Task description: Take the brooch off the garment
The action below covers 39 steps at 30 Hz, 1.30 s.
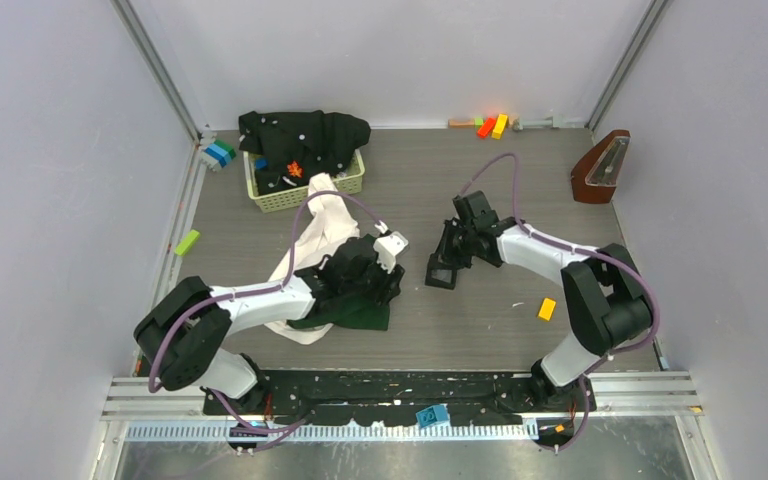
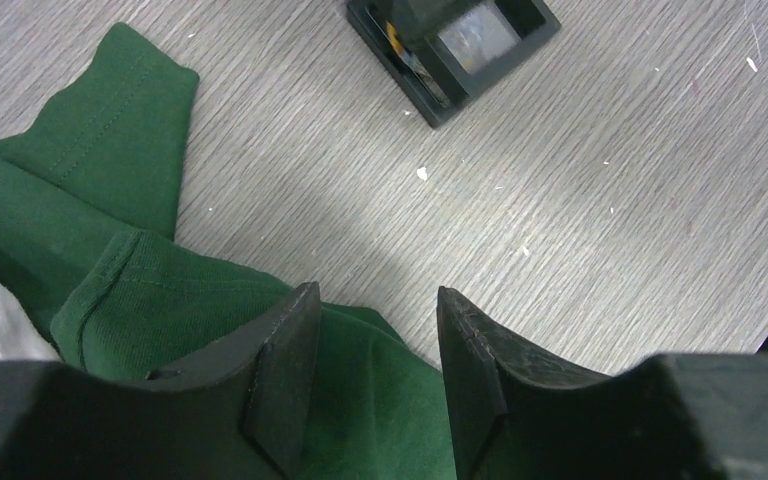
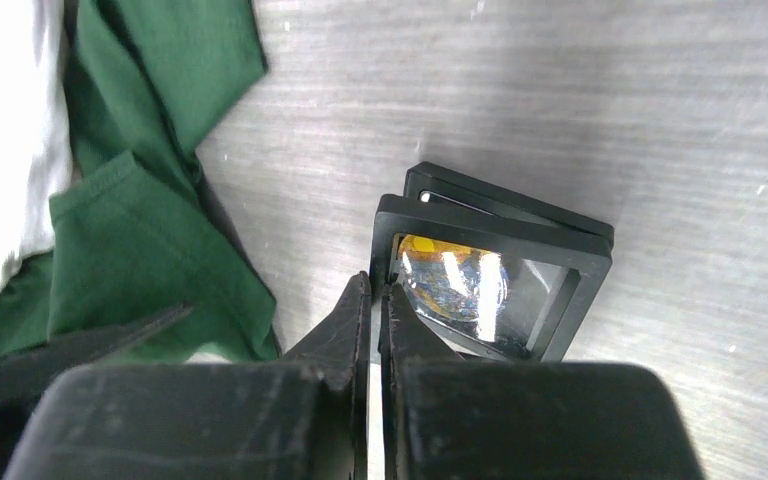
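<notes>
The garment [image 1: 325,225] lies left of centre, cream-white with dark green parts [image 2: 110,200] and a green sleeve [image 3: 140,240]. My left gripper [image 1: 390,285] hovers over its green edge, jaws apart [image 2: 375,295], with only flat cloth beneath them. A small black square box [image 1: 440,273] sits to the right with its lid tilted up [image 3: 500,270]. My right gripper [image 1: 444,262] is shut [image 3: 378,285], its tips pinching the lid's left edge. Inside, behind clear film, a shiny yellow and blue piece [image 3: 450,280] looks like the brooch. No brooch shows on the visible cloth.
A pale basket [image 1: 350,185] at the back left holds a black speckled garment [image 1: 300,135] with a small orange piece [image 1: 295,168]. A brown metronome [image 1: 600,168] stands at the back right. Loose blocks include yellow [image 1: 547,309], green [image 1: 187,242] and a coloured cluster [image 1: 492,126].
</notes>
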Tool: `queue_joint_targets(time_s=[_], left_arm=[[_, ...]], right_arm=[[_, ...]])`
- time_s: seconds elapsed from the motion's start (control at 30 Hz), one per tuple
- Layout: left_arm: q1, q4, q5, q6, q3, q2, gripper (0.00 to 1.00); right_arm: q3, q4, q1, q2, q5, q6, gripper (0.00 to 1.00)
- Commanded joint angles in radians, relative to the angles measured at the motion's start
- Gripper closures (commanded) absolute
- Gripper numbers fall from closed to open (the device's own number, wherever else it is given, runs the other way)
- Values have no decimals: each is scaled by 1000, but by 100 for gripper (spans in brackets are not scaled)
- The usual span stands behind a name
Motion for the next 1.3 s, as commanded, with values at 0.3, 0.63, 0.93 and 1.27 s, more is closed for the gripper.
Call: queue_joint_targets(time_s=[0.3, 0.63, 0.93, 1.27], left_arm=[[6, -8, -58, 8, -29, -105, 51], [6, -6, -75, 2, -47, -139, 50], [7, -28, -173, -8, -60, -225, 21], [179, -192, -559, -45, -32, -485, 4]], right_arm=[[366, -14, -98, 269, 133, -51, 95], [535, -58, -150, 362, 108, -61, 56], [353, -86, -168, 6, 299, -187, 39], [-308, 452, -178, -563, 799, -335, 22]])
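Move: The right hand has the edge of the brooch's box pinched; the box's middle is about 2 cm to its right, 1 cm back and 2 cm below. The clear spot for it is some 12 cm ahead and 4 cm right, about 3 cm down. The empty box stands roughly 4 cm ahead and 12 cm right. From the left hand, the brooch's box is about 4 cm ahead and 10 cm right, the garment 3 cm ahead and 12 cm left, both slightly below. Still pinching the box by its edge, the right hand takes it some 15 cm forward, keeping low, then opens and lets go. It withdraws up about 14 cm, right and back, passing towards the empty box's side, fingers tipping upward. The left hand creeps, then sweeps up and left about 10 cm each, over the garment, opening wide. ##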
